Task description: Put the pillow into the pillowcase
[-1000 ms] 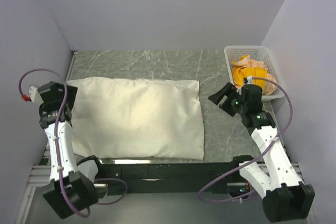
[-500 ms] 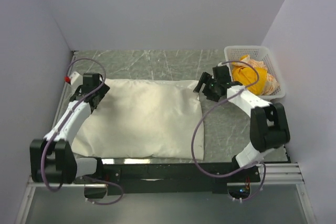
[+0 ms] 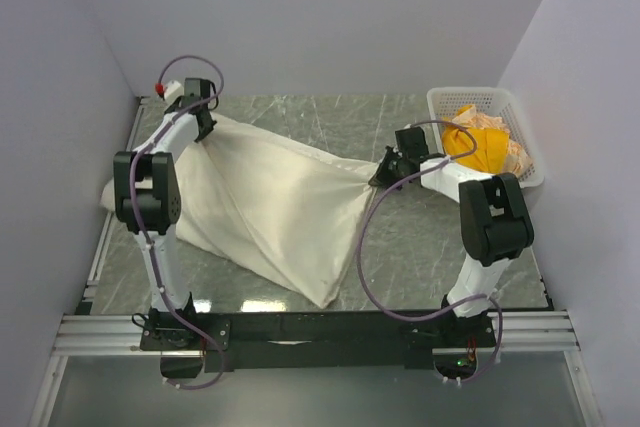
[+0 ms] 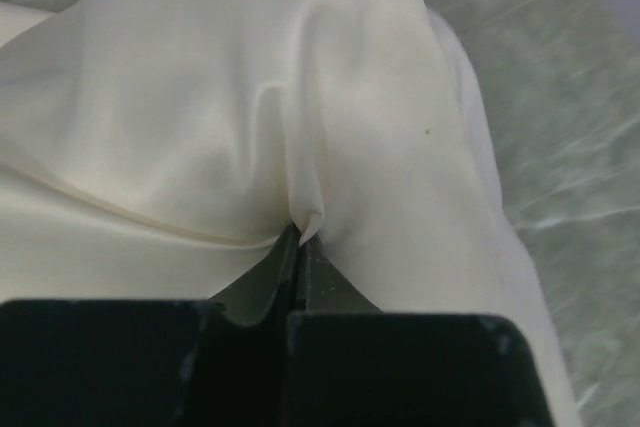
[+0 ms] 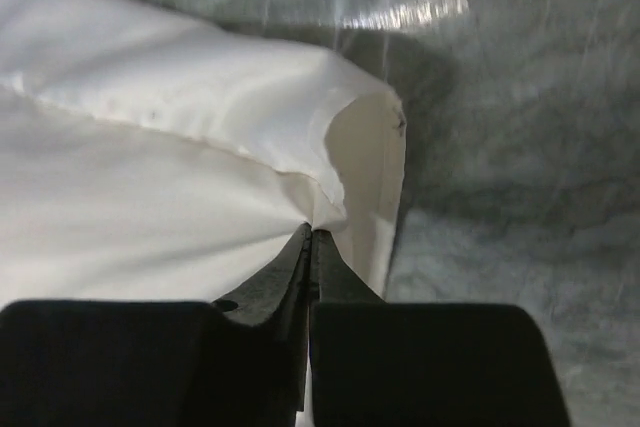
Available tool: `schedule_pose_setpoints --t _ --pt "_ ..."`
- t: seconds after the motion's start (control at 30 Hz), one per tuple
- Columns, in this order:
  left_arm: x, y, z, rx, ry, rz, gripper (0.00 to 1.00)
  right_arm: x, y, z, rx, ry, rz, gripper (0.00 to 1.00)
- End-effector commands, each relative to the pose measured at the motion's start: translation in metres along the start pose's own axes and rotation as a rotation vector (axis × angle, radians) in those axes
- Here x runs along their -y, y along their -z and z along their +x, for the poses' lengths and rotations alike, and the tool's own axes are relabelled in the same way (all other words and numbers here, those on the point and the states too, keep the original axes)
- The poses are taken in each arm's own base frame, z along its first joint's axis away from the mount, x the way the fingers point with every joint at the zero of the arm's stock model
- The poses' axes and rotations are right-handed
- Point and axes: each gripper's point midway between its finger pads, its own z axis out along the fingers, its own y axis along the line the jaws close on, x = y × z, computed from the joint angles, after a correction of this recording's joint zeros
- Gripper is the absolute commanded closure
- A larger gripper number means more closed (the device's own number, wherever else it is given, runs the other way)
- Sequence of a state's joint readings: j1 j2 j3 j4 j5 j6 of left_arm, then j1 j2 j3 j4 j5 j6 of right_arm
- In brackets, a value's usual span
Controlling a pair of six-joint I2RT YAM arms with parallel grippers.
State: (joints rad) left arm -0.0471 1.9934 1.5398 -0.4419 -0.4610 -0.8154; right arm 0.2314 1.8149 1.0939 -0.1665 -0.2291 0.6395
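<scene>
The cream pillowcase (image 3: 270, 207) hangs stretched between both grippers, its far edge lifted off the table and its bulky lower part sagging toward the near edge. My left gripper (image 3: 203, 119) is shut on the far left corner; in the left wrist view a fold of the pillowcase (image 4: 250, 97) is pinched in the left gripper (image 4: 300, 237). My right gripper (image 3: 383, 169) is shut on the right corner. In the right wrist view the right gripper (image 5: 312, 232) pinches the pillowcase (image 5: 150, 197) beside an open hem. The pillow is hidden; I cannot tell if it is inside.
A white basket (image 3: 437, 105) with an orange-yellow cloth (image 3: 475, 142) stands at the far right. The grey marbled table (image 3: 440, 247) is walled in on the left, back and right. A black rail runs along the near edge.
Both arms swung down to the fabric's far corners and shut on them. The cream bundle went from lying flat to hanging stretched and tented between the grippers.
</scene>
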Motion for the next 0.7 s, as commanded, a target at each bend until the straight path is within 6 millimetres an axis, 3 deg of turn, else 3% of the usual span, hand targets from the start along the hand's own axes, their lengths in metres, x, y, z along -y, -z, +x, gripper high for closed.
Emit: schedule_pose_setpoints --t 0.0,0.07,0.13,0.23,0.27,0.3,0.37,0.4,0.43,0.47,0.5,0.53,0.57,0.6,0.63,0.67 --pt "0.062 -0.015 -0.034 0.005 -0.069 0.183 0.99 -0.001 0.038 -0.013 0.105 -0.004 -0.001 1.00" --pt "0.092 -0.006 -0.044 0.017 -0.097 0.322 0.99 0.018 0.048 -0.022 0.147 -0.066 0.023 1.00" --pt "0.114 0.013 -0.036 -0.011 -0.126 0.428 0.93 0.023 0.063 -0.037 0.206 -0.119 -0.003 1.00" --pt "0.125 0.040 -0.028 -0.022 -0.159 0.486 0.67 0.046 0.074 -0.048 0.247 -0.186 0.027 1.00" --pt "0.126 0.049 -0.028 -0.021 -0.156 0.503 0.41 0.054 0.072 -0.038 0.240 -0.201 0.037 1.00" --pt "0.131 0.074 -0.038 0.005 -0.140 0.544 0.33 0.051 0.077 -0.041 0.270 -0.205 0.014 0.98" --pt "0.125 0.092 -0.029 -0.024 -0.111 0.580 0.26 0.051 0.074 -0.030 0.247 -0.206 0.011 0.93" --pt "0.121 0.122 -0.040 0.001 -0.084 0.602 0.24 0.052 0.073 -0.025 0.241 -0.197 0.018 0.84" --pt "0.103 0.120 -0.029 -0.011 -0.029 0.537 0.21 0.053 0.074 -0.023 0.245 -0.186 0.031 0.76" --pt "0.095 0.151 -0.043 0.033 0.016 0.567 0.21 0.054 0.075 -0.025 0.260 -0.177 0.050 0.57" --pt "0.090 0.162 -0.036 0.033 0.073 0.558 0.20 0.050 0.079 -0.023 0.262 -0.151 0.053 0.48" --pt "0.069 0.156 -0.012 0.012 0.079 0.503 0.17 0.049 0.081 -0.024 0.269 -0.144 0.061 0.41" --pt "0.059 0.177 -0.020 0.057 0.112 0.520 0.17 0.045 0.086 -0.032 0.298 -0.134 0.068 0.32" --pt "0.055 0.185 -0.005 0.044 0.109 0.527 0.17 0.043 0.090 -0.033 0.307 -0.126 0.074 0.29" --pt "0.040 0.181 0.020 0.006 0.110 0.487 0.18 0.038 0.092 -0.033 0.310 -0.112 0.072 0.28" --pt "0.031 0.194 0.020 0.029 0.129 0.482 0.19 0.031 0.095 -0.035 0.315 -0.100 0.064 0.28"
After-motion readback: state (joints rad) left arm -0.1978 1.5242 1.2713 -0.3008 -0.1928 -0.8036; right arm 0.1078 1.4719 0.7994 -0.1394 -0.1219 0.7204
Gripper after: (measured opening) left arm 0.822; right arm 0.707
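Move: Both closed grippers already pinch the far edge of the pillowcase. Its middle lies about 17 cm back, 12 cm right and 5 cm below the left hand; the table's far edge is roughly 9 cm straight ahead of that hand. From the right hand, the pillowcase's middle is some 27 cm left, 5 cm back and 3 cm lower, its near corner about 28 cm back and 12 cm left, and the basket about 25 cm right and 12 cm ahead. Keep the left gripper's pinch and draw the pillowcase about 7 cm towards the table's far edge, then open, sweeping right while turning some 20 degrees clockwise, and swing back and up clear of the pillowcase. With the right gripper, still pinching, tug its corner some 8 cm right towards the basket while rising, then ease back and slightly down and open to release it. ##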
